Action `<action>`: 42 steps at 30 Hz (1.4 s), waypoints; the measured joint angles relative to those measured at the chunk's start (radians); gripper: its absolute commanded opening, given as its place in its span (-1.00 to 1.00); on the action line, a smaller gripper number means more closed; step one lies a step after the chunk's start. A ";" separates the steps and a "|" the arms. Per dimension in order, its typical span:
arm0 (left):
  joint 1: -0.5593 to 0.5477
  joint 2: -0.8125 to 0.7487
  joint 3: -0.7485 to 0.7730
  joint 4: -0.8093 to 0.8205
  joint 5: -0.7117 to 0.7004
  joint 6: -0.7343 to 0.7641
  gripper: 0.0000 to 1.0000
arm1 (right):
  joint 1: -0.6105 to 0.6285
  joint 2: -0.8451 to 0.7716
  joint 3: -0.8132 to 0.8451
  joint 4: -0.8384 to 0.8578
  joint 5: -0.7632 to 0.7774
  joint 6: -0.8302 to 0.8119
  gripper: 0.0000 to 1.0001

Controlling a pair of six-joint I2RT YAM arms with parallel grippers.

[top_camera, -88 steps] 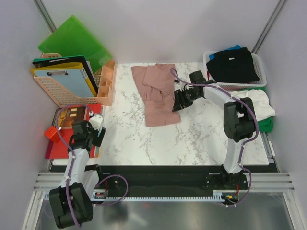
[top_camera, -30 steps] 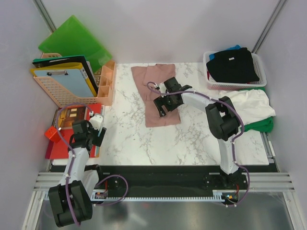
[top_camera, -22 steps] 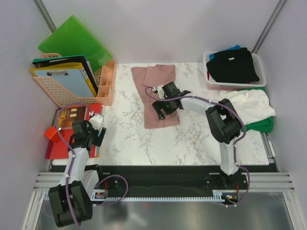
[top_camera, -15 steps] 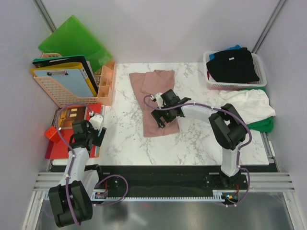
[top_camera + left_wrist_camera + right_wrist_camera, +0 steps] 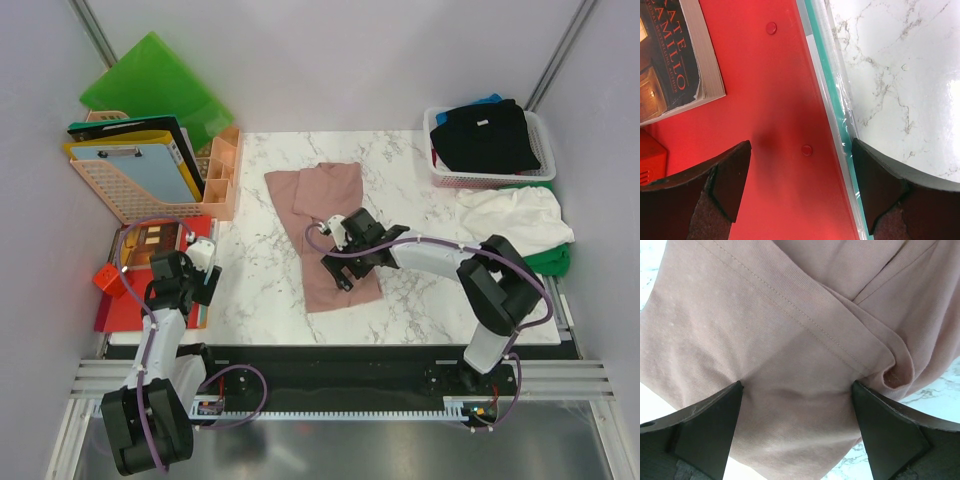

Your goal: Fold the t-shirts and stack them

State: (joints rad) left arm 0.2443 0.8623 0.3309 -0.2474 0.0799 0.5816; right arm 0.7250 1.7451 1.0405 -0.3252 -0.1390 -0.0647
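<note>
A dusty pink t-shirt (image 5: 315, 190), folded into a long strip, lies on the marble table (image 5: 420, 300), slanting from the back centre toward the front. My right gripper (image 5: 338, 272) stands open on its near part, both fingers pressed onto the cloth. In the right wrist view the pink t-shirt (image 5: 765, 315) fills the frame and bunches slightly between the spread fingers (image 5: 705, 430) of my right gripper (image 5: 797, 390). More t-shirts sit at the right: black (image 5: 490, 135) with blue under it, white (image 5: 515, 212) and green (image 5: 548, 262). My left gripper (image 5: 200, 290) (image 5: 800, 155) hangs open over a red folder (image 5: 780, 100).
A white basket (image 5: 445, 178) at the back right holds the black and blue shirts. At the back left stand a pink desk organiser (image 5: 140, 195) with clipboards and a green folder (image 5: 155, 85). A book (image 5: 670, 55) and a red box (image 5: 108, 278) lie by the red folder.
My right gripper has come toward the near edge while resting on the pink t-shirt, and the shirt has slid forward and turned slightly with it. The left arm has stayed still.
</note>
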 measured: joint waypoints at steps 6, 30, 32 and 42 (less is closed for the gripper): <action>0.000 0.004 0.000 0.001 0.000 0.000 0.77 | 0.000 -0.096 0.053 -0.090 0.013 -0.089 0.96; 0.000 0.015 0.000 0.005 0.000 0.000 0.77 | 0.391 -0.427 0.002 -0.441 0.267 -0.429 0.96; 0.000 0.015 0.000 0.005 0.000 0.000 0.77 | 0.430 -0.473 -0.047 -0.320 0.404 -0.431 0.96; 0.000 0.015 0.000 0.005 0.000 0.000 0.77 | 0.563 -0.488 -0.263 -0.047 0.706 -0.462 0.96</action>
State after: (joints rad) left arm 0.2443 0.8772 0.3309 -0.2428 0.0799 0.5816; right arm 1.2884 1.2572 0.7773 -0.3721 0.5674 -0.5262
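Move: The right hand's open fingers rest on the pink t-shirt; the shirt's near edge runs about 7 cm back and 1 cm right of them. The edge's right corner is about 6 cm back and 11 cm right, its left corner 9 cm back and 8 cm left. The white cloth lies 11 cm ahead and some 43 cm right. From the left hand the near edge is about 35 cm right, 7 cm back and 3 cm lower. Ending its press on the pink t-shirt, the right hand lifts off by about 17 cm and swings back over the near edge, dipping towards the table some 12 cm behind its start. It then rises and comes slightly forward, settling about 10 cm up above the near edge, fingers staying wide open while the wrist swivels counter-clockwise, rolls and tips them more forward. ##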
